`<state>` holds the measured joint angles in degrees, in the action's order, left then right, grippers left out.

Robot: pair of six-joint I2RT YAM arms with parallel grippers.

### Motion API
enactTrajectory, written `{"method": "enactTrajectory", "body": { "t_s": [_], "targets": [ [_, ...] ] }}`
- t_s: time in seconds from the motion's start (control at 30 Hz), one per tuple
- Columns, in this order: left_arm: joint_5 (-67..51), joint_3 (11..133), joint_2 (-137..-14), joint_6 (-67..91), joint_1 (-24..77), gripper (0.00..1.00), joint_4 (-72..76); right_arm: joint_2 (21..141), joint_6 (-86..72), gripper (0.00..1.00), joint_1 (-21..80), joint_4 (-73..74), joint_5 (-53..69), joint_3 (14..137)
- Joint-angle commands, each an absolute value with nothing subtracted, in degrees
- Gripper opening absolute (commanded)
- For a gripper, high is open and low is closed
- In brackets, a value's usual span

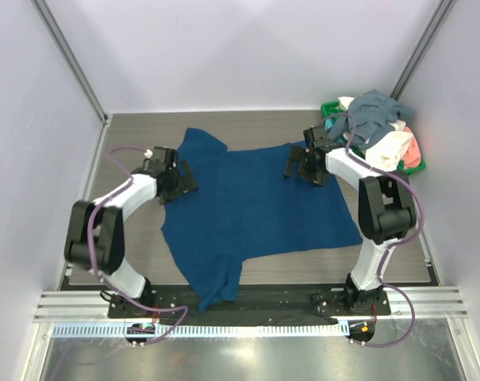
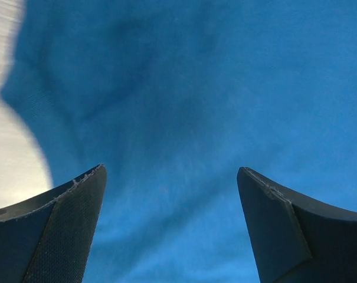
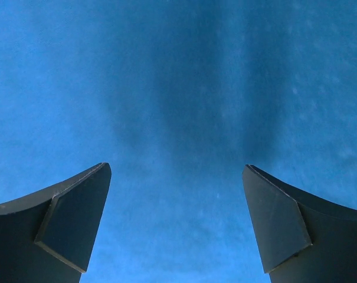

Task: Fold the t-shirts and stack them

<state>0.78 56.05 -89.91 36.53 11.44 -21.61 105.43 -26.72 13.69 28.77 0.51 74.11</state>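
A dark blue t-shirt [image 1: 255,202] lies spread flat across the middle of the table, one sleeve at the far left and one at the near edge. My left gripper [image 1: 182,181] hovers over its left edge, open, with only blue cloth [image 2: 184,118] below the spread fingers [image 2: 78,224]. At the shirt's far right corner my right gripper [image 1: 299,165] is open too, and blue fabric [image 3: 178,118] fills the view between its fingers [image 3: 78,218]. More t-shirts [image 1: 378,131], grey-blue, white and salmon-pink, are heaped at the back right.
A green basket [image 1: 330,109] at the back right corner holds the heap of shirts. Bare wooden table [image 1: 128,151] shows to the left of the shirt and as a pale patch [image 2: 7,165] in the left wrist view. White walls enclose the table.
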Motion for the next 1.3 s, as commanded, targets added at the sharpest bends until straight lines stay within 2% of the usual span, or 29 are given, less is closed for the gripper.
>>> {"method": "enactTrajectory", "body": {
  "t_s": [0.0,0.3,0.47,0.63,0.7,0.77,0.87,0.93,1.07,1.13,1.17,1.23,1.27],
  "targets": [
    [2.02,62.04,-96.74,38.50,11.95,0.91,-18.19,108.71,-25.14,1.00,13.71,27.68,0.36,81.36],
    [7.55,85.67,-122.21,33.15,11.34,0.90,-28.55,124.61,-25.40,1.00,13.62,31.64,-2.02,96.30],
    [9.40,108.86,-135.50,30.24,8.09,0.90,-38.64,135.42,-26.45,1.00,13.54,35.14,-0.79,107.29],
    [9.85,139.49,-150.61,28.39,4.67,0.91,-52.44,146.67,-27.24,1.00,13.27,40.51,3.77,129.86],
    [8.10,145.17,-151.79,28.48,3.70,0.91,-53.87,151.16,-27.77,1.00,13.10,43.93,5.18,139.42],
    [7.64,144.85,-148.55,26.55,3.25,0.92,-52.74,150.83,-28.47,1.00,13.10,44.91,5.62,141.76],
    [8.61,138.37,-137.49,25.40,3.34,0.94,-51.07,144.79,-28.92,1.00,13.36,42.82,6.33,135.82],
    [9.14,127.04,-129.42,26.10,3.69,0.94,-48.01,141.17,-28.13,1.00,13.71,41.05,7.55,132.21],
    [13.62,105.16,-104.93,30.05,5.53,0.94,-44.56,130.10,-25.93,1.00,14.59,36.75,5.64,119.84],
    [14.84,92.42,-97.94,32.69,7.38,0.94,-43.43,122.46,-26.10,1.00,14.59,35.86,3.88,114.46],
    [15.55,88.28,-91.12,33.83,8.25,0.94,-43.42,119.82,-26.10,1.00,14.68,34.29,2.48,107.56],
    [16.26,76.68,-84.67,36.20,12.11,0.94,-44.03,110.71,-26.54,1.00,14.59,31.65,1.76,99.18],
    [17.22,72.81,-81.68,37.25,13.43,0.94,-44.12,107.26,-27.85,1.00,13.98,29.20,1.84,90.70]
  ]
}}
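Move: The blue t-shirt is spread flat under both my open hands. Its middle is about 20 cm right and 6 cm back from my left hand, 4 cm lower; from my right hand it is 11 cm left, 11 cm back and 3 cm lower. Its far sleeve lies 14 cm ahead and 5 cm right of my left hand, its near sleeve 30 cm back and 10 cm right. The green clothes bin stands 17 cm right and 8 cm ahead of my right hand. With fingers kept wide open, I lower both hands 2 to 3 cm onto the blue shirt and push it forward along the table, my left hand some 25 cm and my right about 20 cm, both veering left towards the end. Then I draw both back, my left hand rising steeply off the cloth while my right stays low before lifting a little. ##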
